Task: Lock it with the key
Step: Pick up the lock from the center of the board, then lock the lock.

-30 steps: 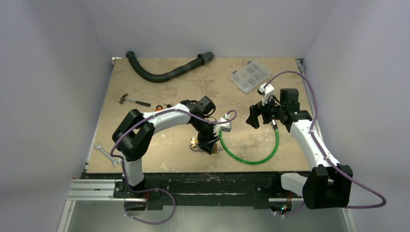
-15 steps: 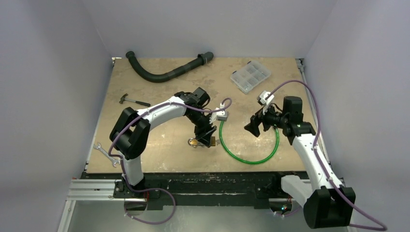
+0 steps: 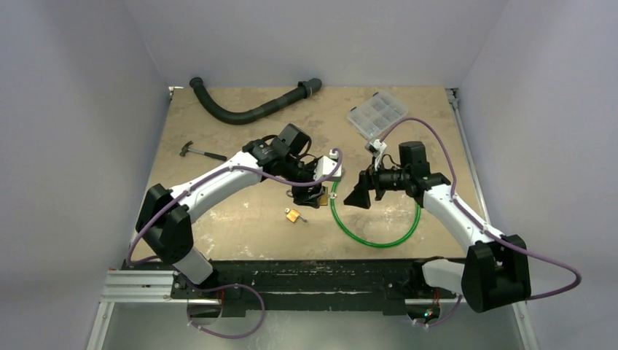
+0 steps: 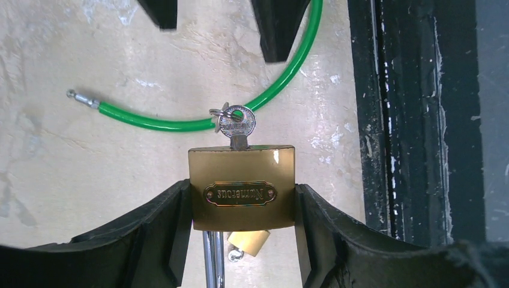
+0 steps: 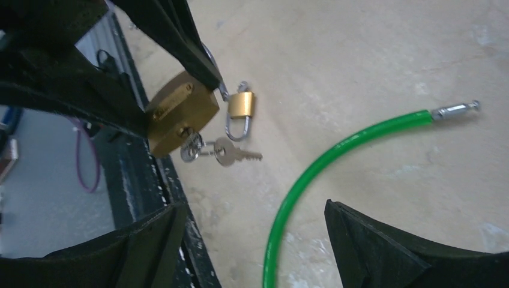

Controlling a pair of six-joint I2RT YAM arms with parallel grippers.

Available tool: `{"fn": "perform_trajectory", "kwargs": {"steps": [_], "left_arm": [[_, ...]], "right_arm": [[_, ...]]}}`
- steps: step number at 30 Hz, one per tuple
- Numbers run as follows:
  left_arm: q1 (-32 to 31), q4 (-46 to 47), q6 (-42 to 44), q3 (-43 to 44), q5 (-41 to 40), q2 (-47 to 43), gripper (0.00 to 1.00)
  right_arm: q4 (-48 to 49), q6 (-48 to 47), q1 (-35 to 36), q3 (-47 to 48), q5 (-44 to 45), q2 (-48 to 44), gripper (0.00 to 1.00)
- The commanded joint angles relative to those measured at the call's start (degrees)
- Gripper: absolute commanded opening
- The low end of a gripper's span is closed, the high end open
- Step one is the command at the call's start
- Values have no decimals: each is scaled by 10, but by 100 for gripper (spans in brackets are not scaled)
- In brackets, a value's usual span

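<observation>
My left gripper (image 4: 242, 187) is shut on a large brass padlock (image 4: 242, 171), clamping its body by the two sides and holding it above the table. A silver key (image 4: 236, 123) sits in its keyhole, and a second key (image 5: 237, 156) hangs from the same ring. The shackle points back toward the wrist. In the top view the left gripper (image 3: 307, 194) is near the table's middle. My right gripper (image 3: 358, 197) stands open just right of it, its fingers pointing at the lock. In the right wrist view the padlock (image 5: 180, 117) lies ahead of the open right gripper (image 5: 252, 207).
A small brass padlock (image 3: 293, 215) lies on the table below the held one. A green cable (image 3: 379, 237) curves under the right gripper. A black hose (image 3: 248, 109), a clear organiser box (image 3: 377, 114) and a hammer (image 3: 202, 152) lie further back. The black front rail (image 4: 414, 120) is close by.
The left arm has lifted the large padlock off the table and carried it back, uncovering the small padlock. The right gripper has swung left toward the lock, still open.
</observation>
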Motion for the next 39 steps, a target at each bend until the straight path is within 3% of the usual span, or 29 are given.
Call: {"fn": "perform_trajectory", "kwargs": {"steps": [1, 6, 15, 21, 28, 36, 39], "left_arm": [[-22, 43, 41, -10, -33, -44, 0], [-49, 73, 51, -28, -80, -70, 0], [-79, 109, 58, -39, -115, -99, 0], [-91, 135, 70, -46, -133, -110, 0], [-100, 166, 81, -58, -154, -117, 0], [-103, 211, 58, -66, -191, -120, 0], [-103, 221, 46, -69, -201, -122, 0]], "right_arm": [[78, 109, 11, 40, -46, 20, 96], [76, 127, 25, 72, -86, 56, 99], [76, 146, 74, 91, -139, 105, 95], [131, 205, 82, 92, -174, 130, 92], [241, 310, 87, 73, -202, 150, 81], [377, 447, 87, 42, -221, 172, 59], [385, 456, 87, 34, -218, 171, 54]]}}
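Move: The large brass padlock is already clamped in the left fingers, keys in its base. From the open right gripper its body lies about 10 cm left, roughly 1 cm back and 1 cm higher; the keys stick out towards that gripper, some 7 cm left of it, 1 cm back and 1 cm below. The small padlock is 17 cm left, 1 cm back, 10 cm down. From the left hand, the right gripper is 10 cm right, 1 cm ahead and 1 cm lower. Bring the open right gripper left about 8 cm and up some 4 cm to the held padlock, lifting its fingertips and rolling the wrist as it goes; late in the reach, close the fingers to roughly half open around the body. Keep the left grip, rolling that hand about 25 degrees so its forward side rises, while easing it up and to the right towards the other gripper. ##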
